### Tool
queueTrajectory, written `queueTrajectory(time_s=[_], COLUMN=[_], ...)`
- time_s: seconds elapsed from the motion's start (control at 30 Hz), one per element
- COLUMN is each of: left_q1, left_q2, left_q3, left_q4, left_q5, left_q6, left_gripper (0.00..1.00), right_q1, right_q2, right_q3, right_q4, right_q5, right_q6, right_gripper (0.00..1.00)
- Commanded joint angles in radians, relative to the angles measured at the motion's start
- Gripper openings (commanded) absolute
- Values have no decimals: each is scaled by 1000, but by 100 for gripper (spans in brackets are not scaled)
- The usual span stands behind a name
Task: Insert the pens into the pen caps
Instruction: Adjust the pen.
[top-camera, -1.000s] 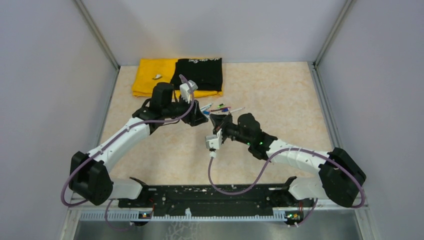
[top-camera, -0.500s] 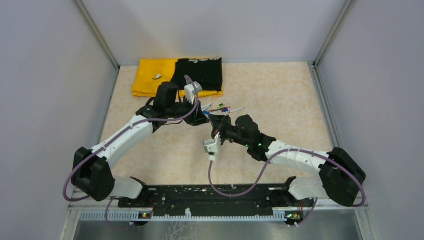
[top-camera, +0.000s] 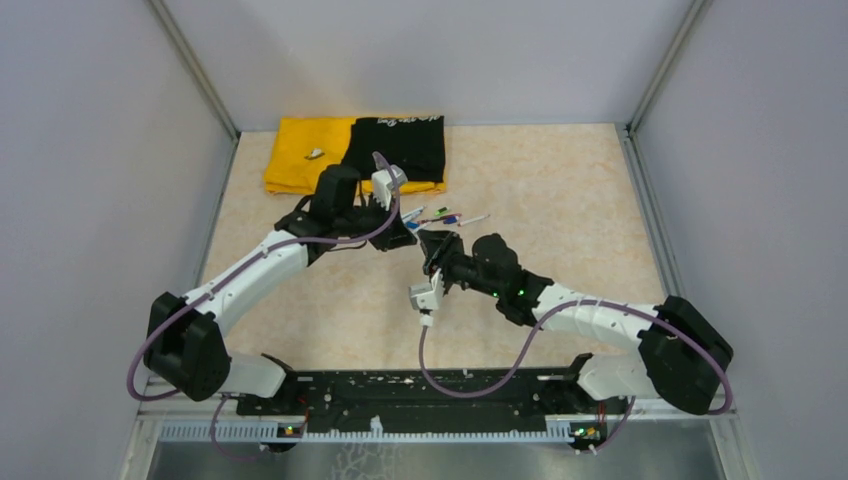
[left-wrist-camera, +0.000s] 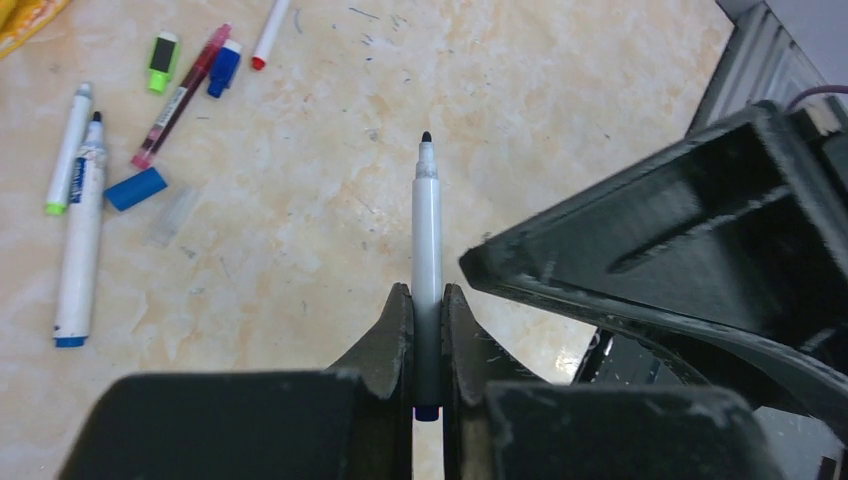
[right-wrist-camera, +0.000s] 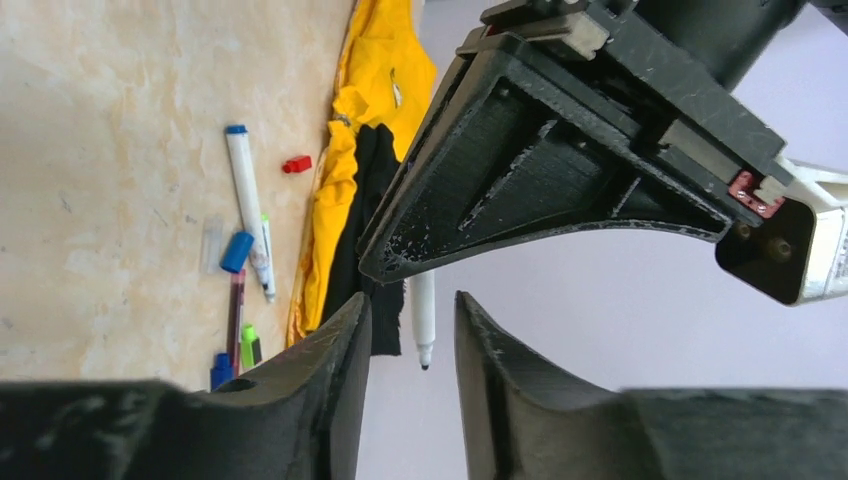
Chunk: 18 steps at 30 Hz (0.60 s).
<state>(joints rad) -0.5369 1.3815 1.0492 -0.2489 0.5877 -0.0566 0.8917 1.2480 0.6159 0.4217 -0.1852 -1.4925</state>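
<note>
My left gripper (left-wrist-camera: 427, 292) is shut on a white pen (left-wrist-camera: 426, 220) whose black tip points away from the jaws. In the right wrist view that pen (right-wrist-camera: 423, 320) hangs from the left gripper (right-wrist-camera: 560, 150), with its tip between the parted fingers of my right gripper (right-wrist-camera: 412, 300), which is open and touches nothing. From above, both grippers meet at mid-table (top-camera: 418, 240). Loose on the table lie a white pen (left-wrist-camera: 82, 240), a green-tipped pen (left-wrist-camera: 68, 150), a maroon pen (left-wrist-camera: 182, 95) and a red-tipped pen (left-wrist-camera: 272, 25). Among them are pen caps: blue (left-wrist-camera: 136, 188), blue (left-wrist-camera: 224, 68), green (left-wrist-camera: 163, 50) and red (right-wrist-camera: 296, 164).
A yellow cloth (top-camera: 305, 155) with a black cloth (top-camera: 398, 148) on it lies at the back left, just behind the left gripper. A clear cap (left-wrist-camera: 172, 215) rests beside the blue one. Grey walls close in the table on three sides.
The left arm has barely moved and its jaws have closed on the pen. The right jaws have parted and let go.
</note>
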Motion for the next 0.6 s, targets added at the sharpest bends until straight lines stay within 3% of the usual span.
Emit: queueTrajectory(time_s=[0.0,0.07,0.17,0.3,0.47,0.57], left_q1=[2,2,4,4,4,4], left_q2=[6,-1,-21,-38,-57,-68], left_q3=[28,26,3,-17,-37,-50], left_q4=[-2,-1,31,62,107,134], left_q5=[-81,-105,-134,-139,-127,-121], left_q6=[7,1,-10,-22,-41,-46], left_gripper=[0,0,0,0,0,0], right_q1=[13,14,13,13,13,14], right_q2=[-72,-114,-201,-293,-327,-327], right_q3=[-5,-27,-80,-180,-240,-218], right_q4=[38,34,108,329,526,469], right_q5=[-35,-42,-51,-20,284,486], right_q6=[84,143,292,664,1294,1625], right_gripper=[45,55,57,57,58,55])
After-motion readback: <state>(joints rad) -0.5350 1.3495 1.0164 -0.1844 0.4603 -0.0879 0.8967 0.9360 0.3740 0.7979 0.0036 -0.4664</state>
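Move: My left hand already grips the uncapped pen, whose middle sits about 2 cm ahead and 2 cm right of that hand; from my right hand the pen's middle is roughly 2 cm left and 1 cm back. On the table some 15 cm below my left hand, the blue cap is about 11 cm ahead and 1 cm left, the fat white marker 12 cm ahead and 4 cm left, the dark-blue cap 13 cm ahead and 7 cm right. I draw my right hand clear of the pen, its already parted fingers opening further: about 5 cm to the right, as much upward and 3–4 cm back, rolling the wrist some 60 degrees as it goes. My left hand keeps its pinch on the barrel, easing about 2 cm forward and 1 cm left with a slight counter-clockwise turn. ##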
